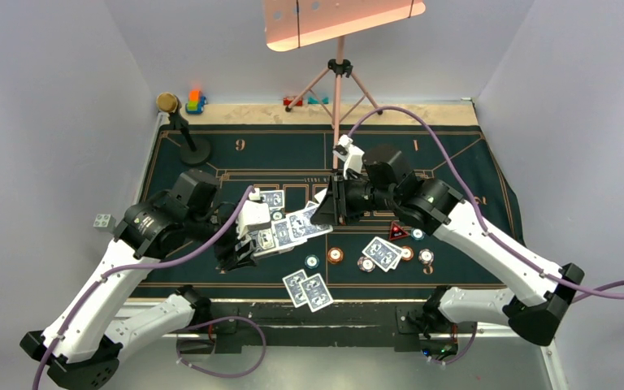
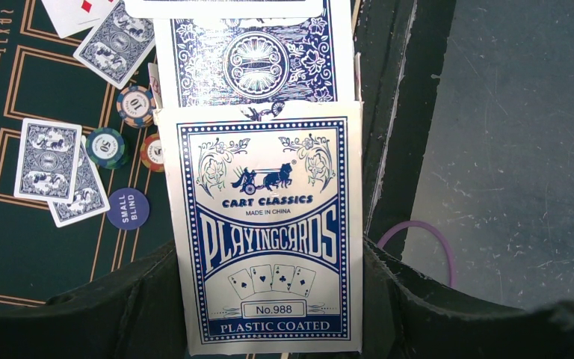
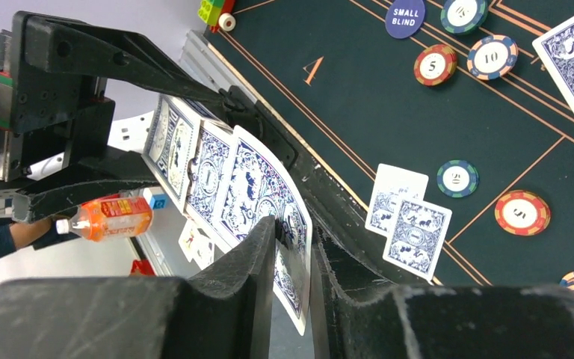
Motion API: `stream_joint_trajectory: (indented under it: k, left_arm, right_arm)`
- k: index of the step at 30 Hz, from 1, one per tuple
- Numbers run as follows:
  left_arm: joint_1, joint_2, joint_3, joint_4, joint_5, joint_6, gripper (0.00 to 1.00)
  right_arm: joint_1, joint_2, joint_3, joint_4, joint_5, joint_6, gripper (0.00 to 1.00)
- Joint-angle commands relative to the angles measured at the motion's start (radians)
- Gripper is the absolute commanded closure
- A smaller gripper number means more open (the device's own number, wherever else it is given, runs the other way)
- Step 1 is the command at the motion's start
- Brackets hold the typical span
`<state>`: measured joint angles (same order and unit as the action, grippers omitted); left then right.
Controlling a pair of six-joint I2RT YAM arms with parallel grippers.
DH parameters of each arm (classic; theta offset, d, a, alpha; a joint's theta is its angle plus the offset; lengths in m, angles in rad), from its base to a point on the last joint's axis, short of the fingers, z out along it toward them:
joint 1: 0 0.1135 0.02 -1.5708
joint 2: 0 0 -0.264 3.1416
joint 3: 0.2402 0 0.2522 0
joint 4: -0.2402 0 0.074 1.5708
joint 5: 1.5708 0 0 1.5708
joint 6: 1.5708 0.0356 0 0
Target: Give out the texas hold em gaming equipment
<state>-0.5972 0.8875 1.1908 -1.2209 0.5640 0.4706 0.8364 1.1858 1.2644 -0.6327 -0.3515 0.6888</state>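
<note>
My left gripper (image 1: 242, 244) is shut on a blue-and-white playing card box (image 2: 269, 232), and blue-backed cards (image 1: 296, 226) fan out of its top. My right gripper (image 3: 293, 239) reaches in from the right; its jaws are closing on the outermost fanned card (image 3: 258, 187). Pairs of face-down cards lie on the dark felt (image 1: 307, 289) (image 1: 383, 253) (image 1: 272, 199). Between the pairs sit a teal chip (image 1: 312, 262), an orange chip (image 1: 336, 255) and pinkish-white chips (image 1: 426, 257). A dark blue "small blind" disc (image 2: 128, 209) and a red-black triangular marker (image 1: 397, 231) lie there too.
A gold-topped black stand (image 1: 180, 122) rises at the mat's far left corner, with bright toy blocks (image 1: 195, 101) behind it. A pink tripod (image 1: 339, 81) straddles the far edge. A white block (image 1: 101, 220) lies off the mat's left side.
</note>
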Motion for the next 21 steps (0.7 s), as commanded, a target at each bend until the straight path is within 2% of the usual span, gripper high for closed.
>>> stream_joint_trajectory:
  k: [1, 6, 12, 21]
  left_arm:
    - [-0.002, -0.015, 0.022, 0.029, 0.030, -0.015, 0.67]
    - [-0.002, -0.011, 0.021, 0.034, 0.034, -0.021, 0.67]
    - [-0.002, -0.009, 0.014, 0.030, 0.034, -0.015, 0.67]
    - [-0.002, -0.008, 0.015, 0.030, 0.032, -0.013, 0.67]
  right_arm:
    - [-0.006, -0.031, 0.052, -0.020, 0.031, -0.042, 0.78]
    - [-0.007, -0.049, 0.049, -0.020, 0.032, -0.039, 0.84]
    - [-0.043, -0.095, 0.050, -0.032, 0.040, -0.029, 0.99]
    - [-0.127, -0.141, 0.000, 0.022, -0.073, -0.002, 1.00]
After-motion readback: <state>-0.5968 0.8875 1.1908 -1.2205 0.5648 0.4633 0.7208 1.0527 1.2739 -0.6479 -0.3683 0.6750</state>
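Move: The top card, already partly slid off the deck, passes between the right fingers, with its middle about 3 cm left of that hand, 1 cm back and 1 cm below. The card box with the deck is some 9 cm left, 2 cm back and 5 cm below. Roughly 25 cm below, the teal chip lies 4 cm ahead and 2 cm left. From the left hand the card is about 11 cm right, 3 cm ahead and 3 cm up. The right hand creeps upward while its partly open fingers shut fully on the card, then speeds up and draws it off to the right and up, away from the deck, about 4 cm each way with a little forward drift, the fingertips tipping up slightly and the whole hand turning some 10 degrees. The left hand stays put and keeps the card box gripped by its sides, holding the deck against the pull. ##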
